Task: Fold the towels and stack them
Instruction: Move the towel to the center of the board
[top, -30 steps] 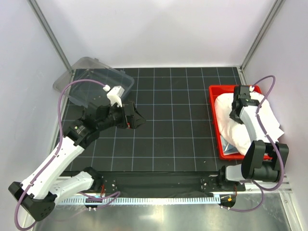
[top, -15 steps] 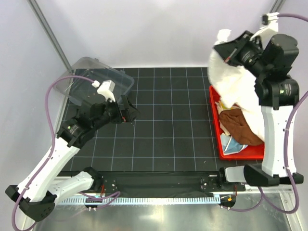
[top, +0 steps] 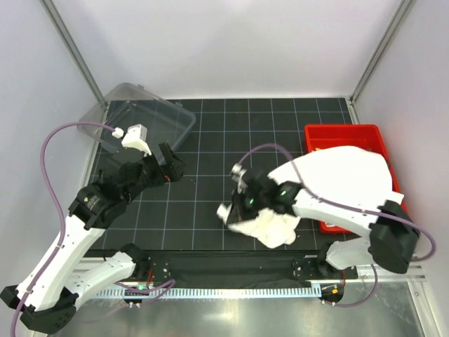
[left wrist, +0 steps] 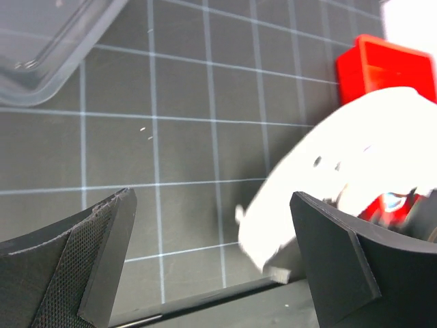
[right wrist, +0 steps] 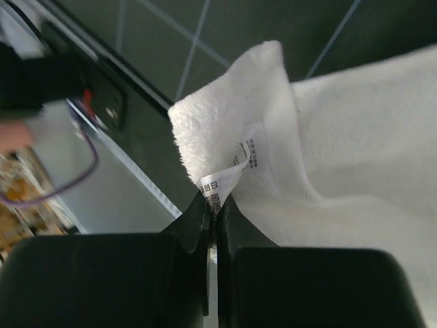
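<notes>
The large cream-white towel (top: 337,175) stretches from the red bin (top: 344,131) down onto the black mat, its lower end bunched (top: 270,228) near the front edge. My right gripper (top: 235,210) is shut on that towel's corner at its care label (right wrist: 229,178). The towel also shows in the left wrist view (left wrist: 341,164). My left gripper (top: 175,165) is open and empty above the mat's left half, well left of the towel; its fingers (left wrist: 102,246) stand wide apart. The rust-brown, light-blue and yellow towels are hidden.
A clear plastic lid or tray (top: 140,119) lies at the mat's back left corner, also in the left wrist view (left wrist: 48,41). The red bin stands at the right edge. Grey walls enclose the cell. The arms' base rail (top: 231,270) runs along the front.
My right arm lifted the white towel high out of the bin, then swung down and left, dragging it onto the mat's front middle. My left arm shifted slightly left and back.
</notes>
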Tool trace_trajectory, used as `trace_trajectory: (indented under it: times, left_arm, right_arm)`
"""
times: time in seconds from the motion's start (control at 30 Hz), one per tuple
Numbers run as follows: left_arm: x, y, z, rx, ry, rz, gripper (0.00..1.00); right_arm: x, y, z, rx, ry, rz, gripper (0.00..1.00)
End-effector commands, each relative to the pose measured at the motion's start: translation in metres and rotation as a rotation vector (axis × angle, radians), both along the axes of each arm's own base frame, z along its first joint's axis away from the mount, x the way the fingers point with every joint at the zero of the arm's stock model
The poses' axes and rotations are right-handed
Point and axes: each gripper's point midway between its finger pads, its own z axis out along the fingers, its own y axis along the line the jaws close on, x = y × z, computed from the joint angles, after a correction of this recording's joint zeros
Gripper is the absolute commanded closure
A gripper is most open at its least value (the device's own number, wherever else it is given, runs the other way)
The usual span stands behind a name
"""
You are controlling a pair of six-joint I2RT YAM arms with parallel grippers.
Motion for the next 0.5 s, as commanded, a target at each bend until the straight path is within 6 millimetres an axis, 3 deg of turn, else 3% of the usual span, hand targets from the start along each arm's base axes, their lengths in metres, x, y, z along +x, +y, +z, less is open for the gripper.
trace_trajectory:
  times: [0.0, 0.13, 0.17, 0.23, 0.3, 0.33, 0.37, 0.4, 0.43, 0.47]
  left_arm:
    - [0.003, 0.014, -0.015, 0.040, 0.033, 0.079, 0.00]
    - [0.007, 0.015, -0.033, 0.070, 0.068, 0.094, 0.00]
    - [0.009, 0.013, -0.039, 0.078, 0.084, 0.096, 0.00]
    - [0.011, 0.010, -0.044, 0.082, 0.103, 0.090, 0.00]
    - [0.016, 0.005, -0.046, 0.086, 0.103, 0.077, 0.00]
    - [0.017, -0.003, -0.045, 0.076, 0.097, 0.035, 0.00]
    - [0.027, -0.016, -0.038, 0.049, 0.054, -0.003, 0.00]
    - [0.030, -0.027, -0.034, 0.026, 0.030, -0.050, 0.01]
    - [0.035, -0.039, -0.031, 0.017, 0.003, -0.103, 0.00]
    - [0.033, -0.062, -0.025, -0.036, -0.008, -0.216, 0.00]
  right_arm:
    - [-0.016, 0.042, 0.041, 0.098, -0.168, 0.051, 0.96]
    - [-0.034, 0.057, 0.043, 0.146, -0.163, 0.150, 0.89]
    - [-0.037, 0.059, 0.043, 0.137, -0.175, 0.181, 0.82]
    - [-0.032, 0.047, 0.035, 0.022, -0.188, 0.132, 0.70]
    - [-0.002, 0.028, 0.048, -0.046, -0.273, -0.056, 0.58]
    - [0.008, 0.000, 0.059, -0.100, -0.291, -0.155, 0.52]
    - [0.039, -0.023, 0.088, -0.119, -0.369, -0.357, 0.43]
    - [0.052, -0.045, 0.102, -0.139, -0.398, -0.457, 0.41]
    - [0.071, -0.092, 0.121, -0.184, -0.426, -0.622, 0.38]
    - [0.083, -0.122, 0.129, -0.209, -0.438, -0.748, 0.34]
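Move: The right fingers still pinch the towel's leading corner. The board's near-middle tiles lie roughly 4 cm back, 4 cm right and 10 cm below that hand; the red bin, where the towel's tail still lies, is some 38 cm right and 12 cm ahead, and the black rail about 10 cm straight back. From the left hand those tiles are about 11 cm back, 22 cm right and 26 cm down. The right hand lets go of the towel corner, its shut fingers opening to well over half as it finishes a pull of about 5 cm back and 3 cm down with a little left, then reverses upward, forward and right, climbing some 9 cm clear, tipping up and turning clockwise. The left hand, empty and wide open, sinks about 5 cm and eases forward, dipping its fingers slightly. ##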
